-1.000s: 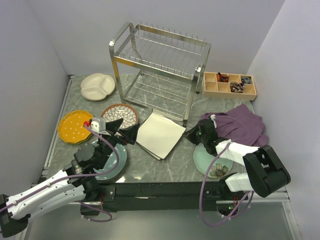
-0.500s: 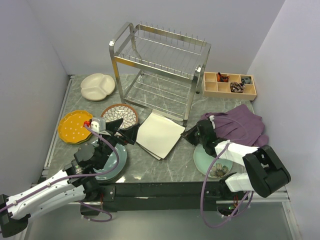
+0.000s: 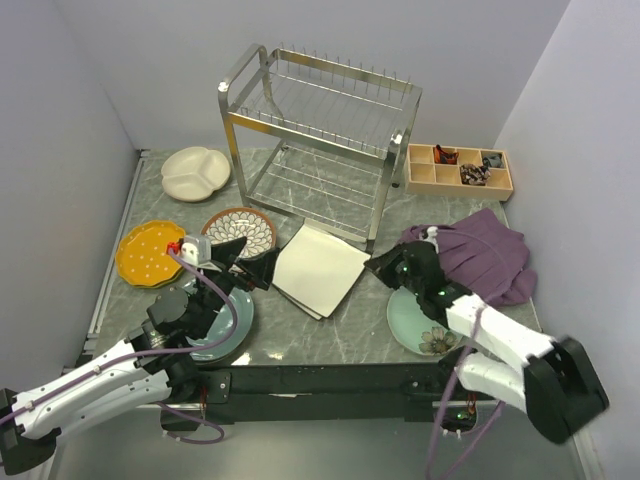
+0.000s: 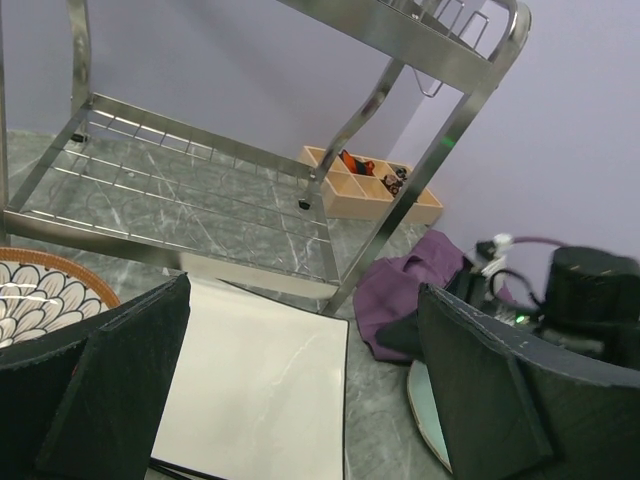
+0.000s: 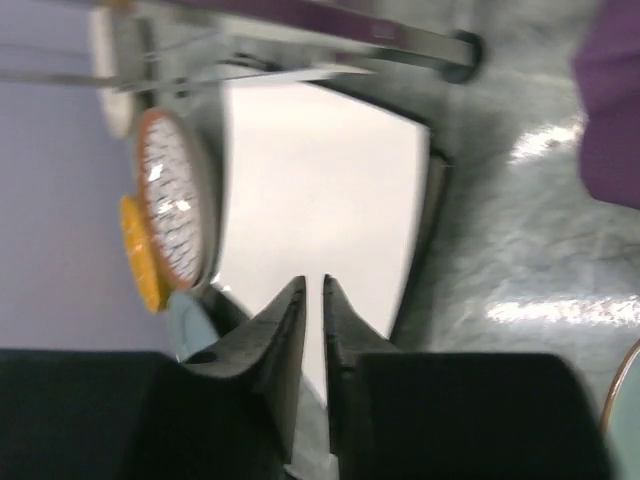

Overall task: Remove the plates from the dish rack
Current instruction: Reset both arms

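The dish rack (image 3: pixel 320 130) stands at the back middle with both wire tiers bare. Plates lie on the table: cream divided (image 3: pixel 195 172), orange dotted (image 3: pixel 145 252), brown petal (image 3: pixel 240 232), white square (image 3: pixel 320 270), grey-blue (image 3: pixel 228 325) under my left arm, pale green with a flower (image 3: pixel 425 328). My left gripper (image 3: pixel 250 262) hangs wide open at the white square plate's (image 4: pixel 260 390) left edge, holding nothing. My right gripper (image 3: pixel 385 265) points at that plate's (image 5: pixel 320 190) right edge. Only a thin slit parts its jaws, with nothing between them.
A wooden compartment tray (image 3: pixel 458 168) with small items sits at the back right. A purple cloth (image 3: pixel 480 250) lies crumpled right of the rack's front leg, touching the pale green plate's far side. Pale lavender walls close in on the left, back and right.
The right arm's elbow has swung back toward the near right corner while its gripper stayed by the white plate. Its jaws have parted a sliver. The left arm has not moved.
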`<state>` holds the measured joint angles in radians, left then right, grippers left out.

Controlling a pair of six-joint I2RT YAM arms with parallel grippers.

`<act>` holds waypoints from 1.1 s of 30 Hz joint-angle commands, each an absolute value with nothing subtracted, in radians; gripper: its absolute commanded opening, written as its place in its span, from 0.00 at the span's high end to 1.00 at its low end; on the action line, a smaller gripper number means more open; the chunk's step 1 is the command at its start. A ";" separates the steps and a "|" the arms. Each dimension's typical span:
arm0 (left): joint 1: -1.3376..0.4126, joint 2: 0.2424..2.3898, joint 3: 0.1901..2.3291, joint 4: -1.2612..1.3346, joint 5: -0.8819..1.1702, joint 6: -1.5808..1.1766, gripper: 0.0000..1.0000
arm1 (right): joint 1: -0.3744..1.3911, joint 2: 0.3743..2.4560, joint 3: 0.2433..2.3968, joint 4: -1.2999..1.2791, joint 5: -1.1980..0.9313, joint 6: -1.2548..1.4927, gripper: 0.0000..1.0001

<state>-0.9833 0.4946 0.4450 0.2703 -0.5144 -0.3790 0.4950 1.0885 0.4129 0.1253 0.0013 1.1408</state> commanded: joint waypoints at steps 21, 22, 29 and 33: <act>-0.994 0.610 0.563 0.298 -0.031 -0.417 0.01 | 0.549 0.333 0.669 -0.317 0.155 0.545 0.00; -0.994 0.609 0.564 0.298 -0.031 -0.413 0.01 | 0.551 0.322 0.675 -0.330 0.161 0.542 0.00; -0.994 0.588 0.555 0.291 -0.043 -0.399 0.01 | 0.551 0.321 0.672 -0.339 0.172 0.549 0.00; -0.994 0.555 0.545 0.293 -0.054 -0.396 0.00 | 0.549 0.333 0.678 -0.348 0.186 0.554 0.00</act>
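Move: The right gripper, already lifting, has the green flower plate about 14 cm to its right, 8 cm back and 9 cm below. The white square plates lie some 12 cm left and 4 cm farther out, and the rack's near right foot is roughly 10 cm straight ahead. From the left gripper the green flower plate is about 36 cm right, 2 cm back and 29 cm down. Raise the empty right gripper about 20 cm, clear of the plates, opening its fingers wide early in the climb, then draw it back and right over the green flower plate's side, tipping the fingers up some 40 degrees. Meanwhile, bring the open left gripper about 7 cm right and 5 cm back, swinging it clockwise about 25 degrees. Ease both to a stop, touching nothing. ##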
